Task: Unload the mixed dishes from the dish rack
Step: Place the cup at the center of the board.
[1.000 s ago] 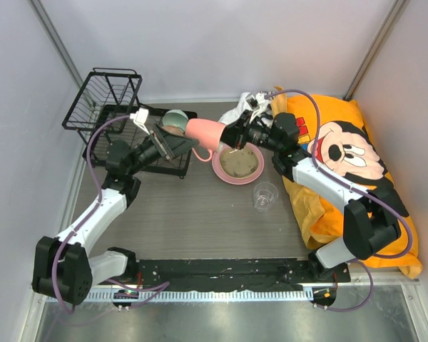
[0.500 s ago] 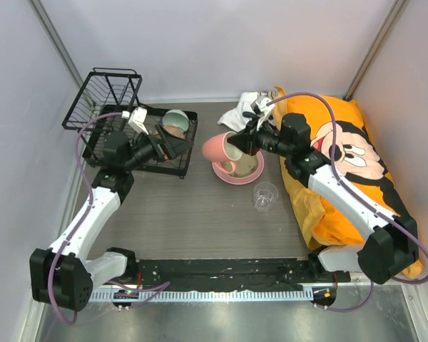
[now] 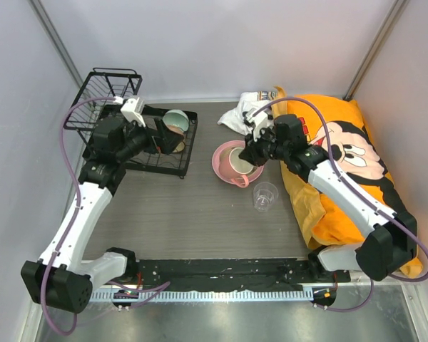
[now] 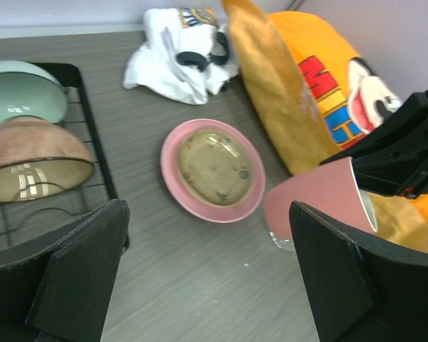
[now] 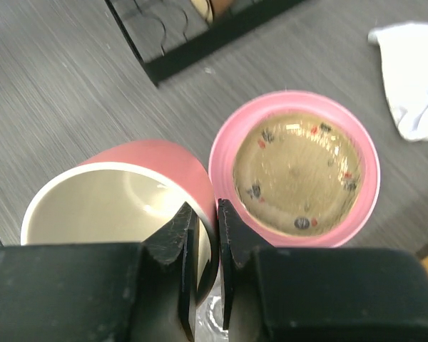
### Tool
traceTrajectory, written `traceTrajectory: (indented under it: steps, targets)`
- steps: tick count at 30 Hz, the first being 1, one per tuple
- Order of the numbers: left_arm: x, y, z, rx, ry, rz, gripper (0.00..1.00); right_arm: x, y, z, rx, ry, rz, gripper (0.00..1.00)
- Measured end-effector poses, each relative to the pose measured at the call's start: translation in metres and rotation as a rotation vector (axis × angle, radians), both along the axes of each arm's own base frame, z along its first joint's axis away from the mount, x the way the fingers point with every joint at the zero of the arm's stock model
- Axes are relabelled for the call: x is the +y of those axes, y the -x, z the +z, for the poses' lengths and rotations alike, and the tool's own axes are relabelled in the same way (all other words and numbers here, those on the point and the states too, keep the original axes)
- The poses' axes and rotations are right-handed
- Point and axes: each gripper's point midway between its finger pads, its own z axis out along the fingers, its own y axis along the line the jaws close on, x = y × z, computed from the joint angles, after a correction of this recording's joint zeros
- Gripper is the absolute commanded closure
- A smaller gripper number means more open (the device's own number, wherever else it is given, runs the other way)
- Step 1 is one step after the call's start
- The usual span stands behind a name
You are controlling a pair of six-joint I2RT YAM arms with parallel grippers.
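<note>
My right gripper [image 5: 207, 221] is shut on the wall of the pink mug [image 5: 121, 192], one finger inside and one outside. It holds the mug [image 3: 233, 160] tilted, just above the large pink plate [image 3: 220, 168] with the tan shallow dish [image 4: 215, 165] on it. The clear glass cup [image 3: 265, 196] stands on the table right of the plate. A mint-green bowl [image 4: 21, 96] and a brown bowl [image 4: 32, 160] lean in the black dish rack [image 3: 128, 153]. My left gripper [image 3: 157, 140] hangs wide open over the rack's right part, with nothing between its fingers.
An orange Mickey Mouse pillow [image 3: 342, 157] fills the right side, under my right arm. A crumpled white cloth [image 3: 239, 114] lies at the back by the pillow. The rack's raised upper basket [image 3: 103, 92] stands at the far left against the wall.
The left gripper, already wide open, drew back from the mug over the rack. The right gripper carried the mug rightward to above the pink plate.
</note>
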Motion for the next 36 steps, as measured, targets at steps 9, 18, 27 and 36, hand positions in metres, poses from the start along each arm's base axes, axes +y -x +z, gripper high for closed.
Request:
traceTrajectory:
  steps: [9,18,27,36]
  targets:
    - [0.023,-0.014,-0.018,0.011,-0.177,0.077,0.0,-0.01,0.01,-0.058,0.103,0.132,0.006,0.99]
    - [0.028,-0.017,-0.033,0.037,-0.235,0.081,0.0,-0.007,0.02,-0.11,0.212,0.211,0.039,0.99]
    - [0.029,-0.017,-0.033,0.035,-0.239,0.082,0.0,-0.005,0.026,-0.132,0.246,0.243,0.06,0.99]
    - [0.029,-0.016,-0.035,0.037,-0.239,0.081,0.0,0.002,0.028,-0.149,0.274,0.267,0.083,0.99]
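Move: The right hand holds the cup by its rim; the bare spot of board it is going to lies roughly 23 cm below, about 5 cm back and 2 cm left. The pink plate is some 8 cm ahead and 1 cm right of the hand, the clear glass about 3 cm back and 10 cm right, both some 22 cm below. From the left hand that spot is about 20 cm right, 6 cm back and 30 cm below. Still pinching the cup's rim, the right hand sinks about 15 cm towards the board, fingers tipping some 20 degrees downward. ##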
